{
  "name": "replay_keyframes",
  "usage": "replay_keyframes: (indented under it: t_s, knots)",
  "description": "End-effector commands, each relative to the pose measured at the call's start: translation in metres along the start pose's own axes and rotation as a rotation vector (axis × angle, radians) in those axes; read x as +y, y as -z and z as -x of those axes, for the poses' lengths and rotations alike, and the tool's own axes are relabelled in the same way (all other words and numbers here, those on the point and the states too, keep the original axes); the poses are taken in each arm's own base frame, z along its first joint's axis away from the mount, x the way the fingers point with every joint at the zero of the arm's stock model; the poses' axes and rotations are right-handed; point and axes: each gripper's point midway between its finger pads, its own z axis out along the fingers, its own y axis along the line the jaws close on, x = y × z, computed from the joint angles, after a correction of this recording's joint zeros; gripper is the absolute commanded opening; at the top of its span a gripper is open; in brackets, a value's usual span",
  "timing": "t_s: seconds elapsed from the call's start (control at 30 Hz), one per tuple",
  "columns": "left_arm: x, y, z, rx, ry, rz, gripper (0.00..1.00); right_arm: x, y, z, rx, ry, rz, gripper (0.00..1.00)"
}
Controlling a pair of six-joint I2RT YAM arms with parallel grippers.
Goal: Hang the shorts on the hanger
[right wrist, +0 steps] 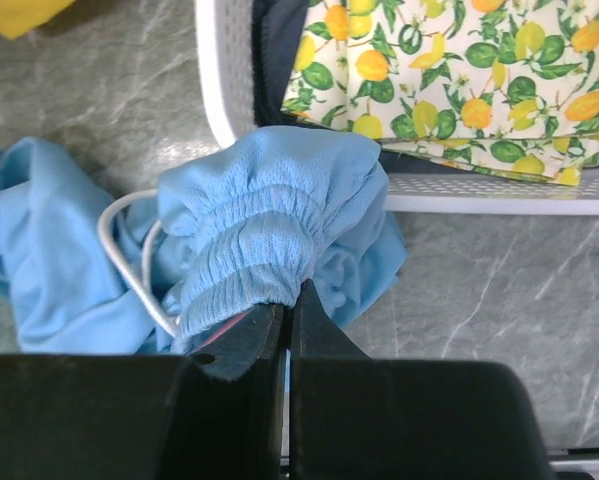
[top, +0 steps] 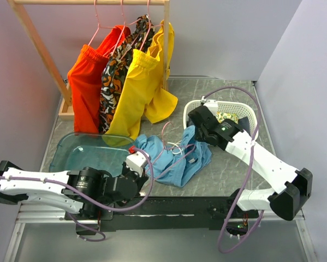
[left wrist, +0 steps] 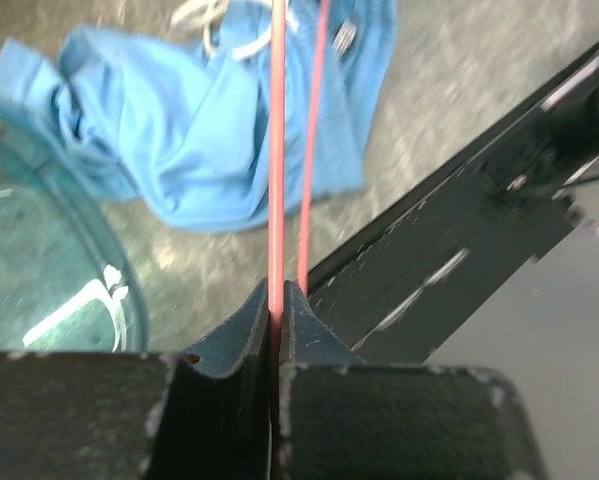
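The light blue shorts [top: 177, 161] lie crumpled on the grey table between the two arms, their white drawstring loose on top. My right gripper [top: 197, 136] is shut on the gathered elastic waistband [right wrist: 264, 230] and holds that end up beside the basket. My left gripper [top: 137, 162] is shut on the thin pink wire of the hanger [left wrist: 276, 150]. A second run of wire [left wrist: 314, 120] lies next to it. Both wires stretch away over the shorts [left wrist: 219, 140]. The hanger's hook [top: 165, 129] curls up above the cloth. In the right wrist view a little pink shows under the waistband by the right gripper [right wrist: 289, 300].
A white basket [top: 250, 112] at the right holds a lemon-print cloth [right wrist: 449, 80]. A teal see-through tub [top: 76, 150] sits at the left, close to the left arm. At the back a wooden rack [top: 40, 46] carries orange, patterned and yellow garments [top: 138, 82] on pink hangers.
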Motion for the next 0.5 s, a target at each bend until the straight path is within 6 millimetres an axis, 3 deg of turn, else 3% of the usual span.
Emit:
replay_keyframes:
  t_s: [0.0, 0.23, 0.33, 0.47]
  knots:
    - [-0.01, -0.001, 0.034, -0.177, 0.087, -0.012, 0.01, 0.02, 0.026, 0.021, -0.051, -0.007, 0.124, 0.0]
    - [-0.021, -0.013, 0.036, -0.295, 0.107, 0.054, 0.01, 0.056, 0.069, 0.042, -0.109, 0.019, 0.235, 0.0]
    - [-0.026, -0.015, 0.037, -0.355, 0.135, 0.098, 0.01, 0.072, 0.085, 0.042, -0.119, 0.026, 0.301, 0.0]
    - [-0.038, -0.015, 0.038, -0.399, 0.167, 0.064, 0.01, 0.083, 0.087, 0.036, -0.1, 0.029, 0.35, 0.05]
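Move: The left hand holds the pink hanger, and the waistband it is being fed into is about 15 cm ahead, 20 cm to its right and some 4 cm lower. The shorts' slack heap lies about 5 cm ahead, 13 cm right and 19 cm below; the clear bin is 26 cm left, 5 cm ahead. The right hand pinches the waistband; the hanger's free end is about 2 cm back, 3 cm left and 3 cm below it, the white basket 9 cm ahead, 13 cm right and 16 cm down. The right hand, keeping its pinch on the waistband, lifts it about 7 cm while carrying it as far to the left and a little back, along and over the hanger's free end, turning some 15 degrees counter-clockwise. The left hand keeps hold of the hanger and eases about 4 cm to the right, tipping its fingers up roughly 10 to 15 degrees so that the hanger swings to point farther forward into the shorts. ##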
